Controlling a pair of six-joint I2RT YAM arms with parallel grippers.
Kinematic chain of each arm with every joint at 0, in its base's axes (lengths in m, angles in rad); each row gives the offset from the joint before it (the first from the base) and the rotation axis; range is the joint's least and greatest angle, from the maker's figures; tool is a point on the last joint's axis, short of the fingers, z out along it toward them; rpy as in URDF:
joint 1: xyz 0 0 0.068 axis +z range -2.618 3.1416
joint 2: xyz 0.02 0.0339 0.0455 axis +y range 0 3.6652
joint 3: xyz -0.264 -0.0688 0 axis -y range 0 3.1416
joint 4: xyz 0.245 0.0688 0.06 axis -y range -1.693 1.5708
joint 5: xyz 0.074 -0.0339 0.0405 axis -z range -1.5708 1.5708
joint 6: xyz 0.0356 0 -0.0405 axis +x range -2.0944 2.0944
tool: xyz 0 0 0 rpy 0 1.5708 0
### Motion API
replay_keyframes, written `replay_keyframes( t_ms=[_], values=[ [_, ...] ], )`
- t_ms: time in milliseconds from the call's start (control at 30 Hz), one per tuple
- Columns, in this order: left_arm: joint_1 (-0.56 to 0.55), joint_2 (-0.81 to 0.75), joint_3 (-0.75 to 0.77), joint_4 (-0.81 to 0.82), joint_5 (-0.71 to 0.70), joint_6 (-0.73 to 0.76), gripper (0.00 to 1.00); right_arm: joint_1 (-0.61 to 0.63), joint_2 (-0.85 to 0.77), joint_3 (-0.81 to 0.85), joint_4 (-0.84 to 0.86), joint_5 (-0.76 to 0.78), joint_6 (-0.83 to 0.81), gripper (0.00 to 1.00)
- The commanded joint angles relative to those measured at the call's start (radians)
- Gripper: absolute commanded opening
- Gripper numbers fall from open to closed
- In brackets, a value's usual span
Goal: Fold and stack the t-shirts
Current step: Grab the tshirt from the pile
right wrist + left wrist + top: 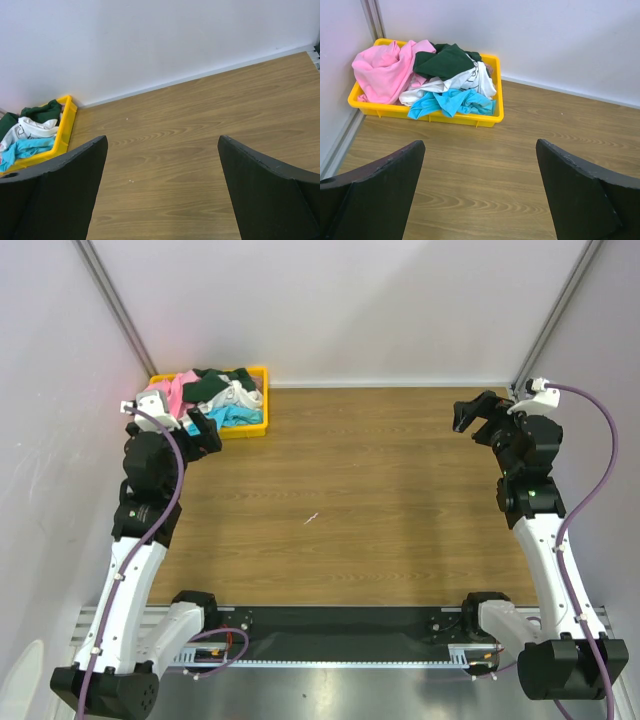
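The t-shirts lie crumpled in a heap inside a yellow tray (pixel 492 85) at the table's far left corner. In the left wrist view a pink shirt (pixel 382 70) fills the left of the tray, a dark green one lies over a white one in the middle, and a turquoise one (pixel 452 101) hangs at the front. The same pile (pixel 215 395) shows in the top view and at the left edge of the right wrist view (pixel 30 135). My left gripper (pixel 197 433) hovers open just in front of the tray. My right gripper (pixel 477 418) stands open at the far right, with nothing between its fingers.
White walls close the table at the back and on both sides, with metal posts in the far corners. Wooden tabletop (pixel 340 500) stretches between the two arms. A black rail (pixel 340 625) with the arm bases runs along the near edge.
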Motion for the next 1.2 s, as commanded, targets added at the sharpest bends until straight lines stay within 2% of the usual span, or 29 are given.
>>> replay_keyframes(
  t_ms=[0, 267, 333, 433, 467, 567, 733, 967, 1167],
  values=[
    [0.004, -0.011, 0.009, 0.034, 0.027, -0.006, 1.0, -0.001, -0.001, 0.032, 0.016, 0.005, -0.005, 1.0],
    [0.004, -0.016, 0.001, 0.046, 0.017, -0.028, 1.0, -0.001, 0.008, 0.015, 0.026, 0.016, -0.009, 1.0],
    [0.004, 0.013, 0.023, 0.016, -0.049, -0.043, 1.0, 0.001, -0.004, 0.003, 0.033, 0.023, -0.011, 1.0],
    [0.008, 0.116, 0.102, -0.055, -0.079, -0.083, 1.0, 0.004, -0.011, -0.02, 0.036, 0.031, -0.008, 1.0],
    [0.013, 0.143, 0.125, -0.065, -0.036, -0.097, 1.0, 0.009, -0.013, -0.027, 0.036, 0.042, -0.006, 1.0],
    [0.018, 0.249, 0.191, -0.049, 0.015, -0.179, 1.0, 0.021, -0.028, -0.04, 0.011, 0.049, 0.001, 1.0],
    [0.062, 0.401, 0.26, -0.033, -0.025, -0.247, 1.0, 0.035, -0.065, -0.06, -0.003, 0.103, -0.025, 1.0],
    [0.105, 0.577, 0.328, 0.081, -0.051, -0.232, 1.0, 0.036, -0.07, -0.058, -0.001, 0.126, -0.051, 1.0],
    [0.199, 0.703, 0.351, 0.192, 0.013, -0.236, 1.0, 0.036, -0.045, -0.063, 0.002, 0.117, -0.026, 1.0]
  ],
)
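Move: From the left hand the middle of the t-shirt pile in the yellow basket lies about 35 cm ahead, 10 cm left and 25 cm below. At about that height, the pink shirt is some 36 cm ahead and 20 cm left, the dark green one 37 cm ahead and 8 cm left, the blue one 27 cm ahead and 6 cm left. From the right hand the pile is roughly 80 cm left, 31 cm ahead and 25 cm lower. Forward first, then also down and to its left, the left hand sweeps towards the shirt pile, covering some 15 cm forward, 9 cm down and 5 cm left. On the way the fingers tip down about 15 degrees and swing a similar amount counter-clockwise while the hand's left side dips; the gripper stays wide open and touches nothing yet. ##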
